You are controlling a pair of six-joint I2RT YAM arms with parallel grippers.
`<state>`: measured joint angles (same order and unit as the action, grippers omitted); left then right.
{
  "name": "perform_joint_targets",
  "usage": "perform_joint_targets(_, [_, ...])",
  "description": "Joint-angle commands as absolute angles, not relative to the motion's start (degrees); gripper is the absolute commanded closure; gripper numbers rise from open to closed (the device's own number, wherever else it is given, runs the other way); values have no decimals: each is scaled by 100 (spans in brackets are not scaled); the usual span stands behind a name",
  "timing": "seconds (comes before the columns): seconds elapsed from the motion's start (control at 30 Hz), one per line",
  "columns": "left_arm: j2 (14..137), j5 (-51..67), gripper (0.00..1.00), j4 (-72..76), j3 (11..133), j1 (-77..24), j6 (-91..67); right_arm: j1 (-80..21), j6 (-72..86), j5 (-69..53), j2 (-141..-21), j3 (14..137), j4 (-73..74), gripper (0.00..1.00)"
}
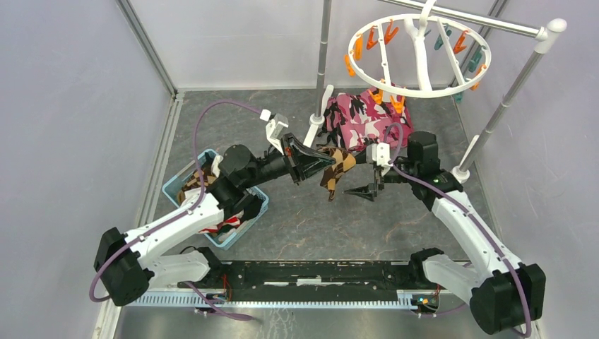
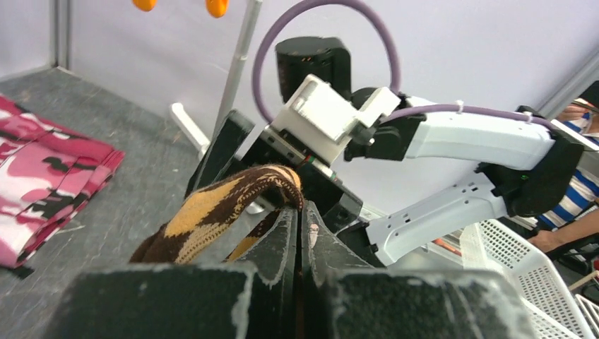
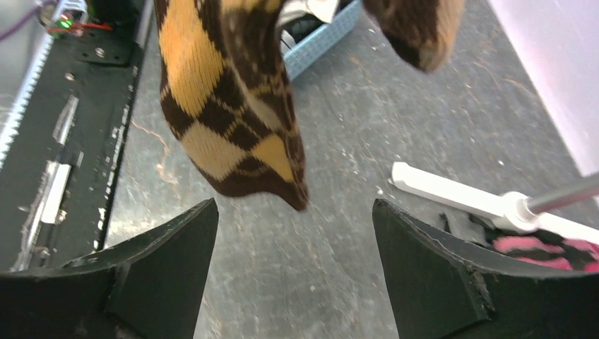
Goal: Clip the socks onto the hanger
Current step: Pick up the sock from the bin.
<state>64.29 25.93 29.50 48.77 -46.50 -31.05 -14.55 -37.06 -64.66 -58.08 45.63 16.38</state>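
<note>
My left gripper (image 1: pixel 326 161) is shut on a brown-and-yellow argyle sock (image 1: pixel 337 169) and holds it in the air above the mat; the sock drapes over the closed fingertips in the left wrist view (image 2: pixel 226 205). My right gripper (image 1: pixel 359 192) is open and empty, just right of and below the hanging sock; in the right wrist view the sock (image 3: pixel 233 106) dangles ahead of the spread fingers (image 3: pixel 169 247). The round white hanger (image 1: pixel 417 56) with orange and teal clothespins hangs from the rail at the back right. More socks lie in the blue basket (image 1: pixel 212 194).
A pink camouflage cloth (image 1: pixel 367 116) lies on the mat behind the grippers. The silver rail (image 1: pixel 494 27) with white-capped poles (image 1: pixel 508 92) stands at the back right. A white basket (image 2: pixel 523 268) shows in the left wrist view.
</note>
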Motion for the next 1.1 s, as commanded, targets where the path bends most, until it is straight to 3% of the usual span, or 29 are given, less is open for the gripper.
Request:
perform_joint_targets(0.0, [6562,2742,98,4036,4746,-4769,-3454,-1819,-2681,-6655,-5940,4474,506,14])
perform_joint_targets(0.1, [6704,2783,98,4194,4722,-4821,-3515,-1997,-2607,-6691,-6044,4457,431,17])
perform_joint_targets(0.2, [6766,2758,98,4215,4704,-4834,-3480,-2031,-2605,-6784,-6103,4443,490,28])
perform_joint_targets(0.3, [6730,2630,98,4112,4660,-4834,-3356,-2029,-2950,-6816,-6126,4501,892,47])
perform_joint_targets(0.47, [6625,2246,98,3759,4603,-4834,-3008,-2026,-3359,-6901,-6144,4594,1463,88])
perform_joint_targets(0.53, [6602,2044,98,3635,4561,-4834,-2902,-2031,-3518,-7039,-6144,4630,1665,99])
perform_joint_targets(0.73, [6641,768,98,2947,4451,-4828,-2496,-1998,-3642,-7422,-6211,4598,1934,100])
perform_joint_targets(0.77, [6646,564,94,2853,4394,-4826,-2455,-1972,-3581,-7471,-6246,4559,1910,100])
perform_joint_targets(0.83, [6637,250,68,2738,4283,-4825,-2419,-1923,-3266,-7497,-6315,4468,1676,100])
perform_joint_targets(0.87, [6632,183,61,2714,4227,-4825,-2417,-1904,-3011,-7470,-6349,4409,1493,100])
perform_joint_targets(1.07, [6228,56,35,2403,3776,-4815,-2320,-1846,-1599,-6795,-6545,4015,349,100])
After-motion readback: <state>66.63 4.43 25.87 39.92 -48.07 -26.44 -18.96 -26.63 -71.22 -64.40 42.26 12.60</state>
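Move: The brown-and-yellow sock is already pinched in the left gripper; its middle hangs about 5 cm below those fingertips, some 2 cm back and 2 cm to their right. From the open right gripper the sock lies some 4 cm left, 1 cm back and 3 cm higher. Down on the table, the pink camouflage cloth is about 18 cm ahead of the right gripper and 5 cm to its right; the stand foot is some 14 cm ahead of the left gripper, 4 cm left. Ease the open right gripper about 3 cm left and a little back onto the hanging part of the sock, and shut its fingers there while the left gripper keeps its pinch. Then hold on with the right, drawing slightly back and down with a small roll; bring the left gripper down about 10 cm and forward 6, turning it some 20 degrees counter-clockwise and opening its fingers late on the way. ##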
